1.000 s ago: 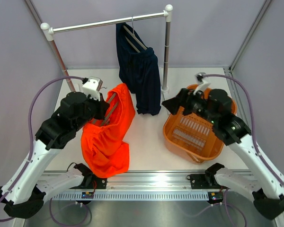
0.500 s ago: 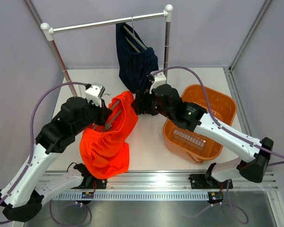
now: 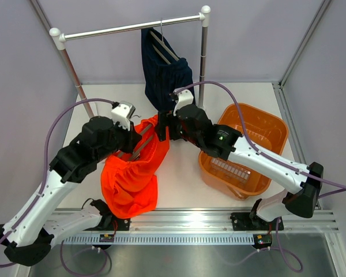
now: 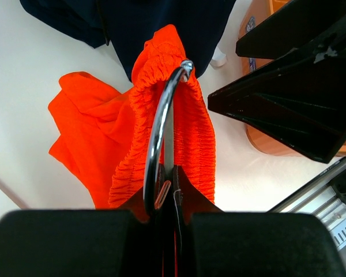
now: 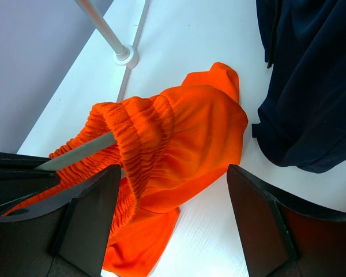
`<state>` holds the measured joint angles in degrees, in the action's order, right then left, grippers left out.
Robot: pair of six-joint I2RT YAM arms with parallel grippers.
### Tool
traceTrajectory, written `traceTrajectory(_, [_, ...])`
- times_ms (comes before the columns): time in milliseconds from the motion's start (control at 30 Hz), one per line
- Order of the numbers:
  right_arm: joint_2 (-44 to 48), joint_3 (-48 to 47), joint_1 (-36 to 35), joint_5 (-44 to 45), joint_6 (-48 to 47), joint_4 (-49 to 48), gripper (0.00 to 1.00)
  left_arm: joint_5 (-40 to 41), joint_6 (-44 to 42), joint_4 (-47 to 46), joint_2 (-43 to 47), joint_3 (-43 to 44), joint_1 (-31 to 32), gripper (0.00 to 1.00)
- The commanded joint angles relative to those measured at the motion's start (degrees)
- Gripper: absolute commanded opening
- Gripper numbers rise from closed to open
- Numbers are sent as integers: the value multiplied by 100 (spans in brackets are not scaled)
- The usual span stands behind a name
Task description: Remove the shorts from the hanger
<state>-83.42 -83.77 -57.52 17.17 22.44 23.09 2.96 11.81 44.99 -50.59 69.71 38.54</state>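
Orange shorts (image 3: 131, 173) hang by their gathered waistband on a grey hanger (image 3: 139, 141) held above the table. My left gripper (image 3: 130, 137) is shut on the hanger; in the left wrist view the metal hook (image 4: 161, 115) and bar run out from between the fingers, with the waistband (image 4: 187, 133) wrapped over them. My right gripper (image 3: 160, 128) is open and empty, right beside the far end of the waistband. In the right wrist view the shorts (image 5: 179, 138) and hanger bar (image 5: 81, 151) lie between the spread fingers (image 5: 83, 222).
Navy shorts (image 3: 167, 81) hang on a hanger from the clothes rail (image 3: 132, 26) at the back, just behind my right gripper. An orange basket (image 3: 245, 153) stands at the right, under my right arm. The rail's post base (image 5: 127, 56) stands on the white table.
My right arm has swung left from over the basket to the far end of the orange waistband. My left gripper has shifted the hanger slightly right.
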Motion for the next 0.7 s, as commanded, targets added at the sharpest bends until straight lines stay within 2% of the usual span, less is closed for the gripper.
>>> traceTrajectory(0, [-43, -193, -111, 217, -73, -94, 82, -50, 23, -606, -65, 157, 92, 0])
traceTrajectory(267, [-210, -219, -119, 190, -90, 2, 80, 196, 49, -632, -215, 271, 329, 0])
traceTrajectory(400, [-298, -245, -128, 252, -73, 107, 75, 310, 40, -641, -276, 280, 382, 0])
traceTrajectory(500, [-333, -246, -128, 366, -64, 160, 65, 319, 58, -632, -267, 288, 417, 0])
traceTrajectory(533, [-333, -237, -128, 436, -47, 178, 57, 336, 58, -615, -267, 297, 443, 0])
traceTrajectory(667, [-316, -228, -128, 638, -64, 178, 40, 354, 58, -553, -232, 324, 479, 0])
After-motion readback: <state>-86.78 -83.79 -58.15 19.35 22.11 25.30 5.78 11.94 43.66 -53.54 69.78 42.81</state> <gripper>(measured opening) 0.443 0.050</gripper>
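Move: The near side of the orange shorts' waistband, still on the hanger that the left fingers grip, lies about 3 cm left of the right hand, level with it front to back and some 4 cm below. The navy shorts hang about 15 cm ahead of the right hand, neither left nor right, middle some 5 cm lower; the basket is roughly 30 cm right, level, 24 cm down. From the left hand the waistband edge is about 6 cm ahead, 4 cm right, 4 cm below. Downwards about 3 cm goes the right hand, hovering at first and then sinking more quickly, to bring its fingers either side of the orange waistband's edge while they close from wide open to about half. The left arm keeps its grip on the hanger and carries it, shorts and all, roughly 2 cm to the right to meet them, slightly downwards, then holds there. ##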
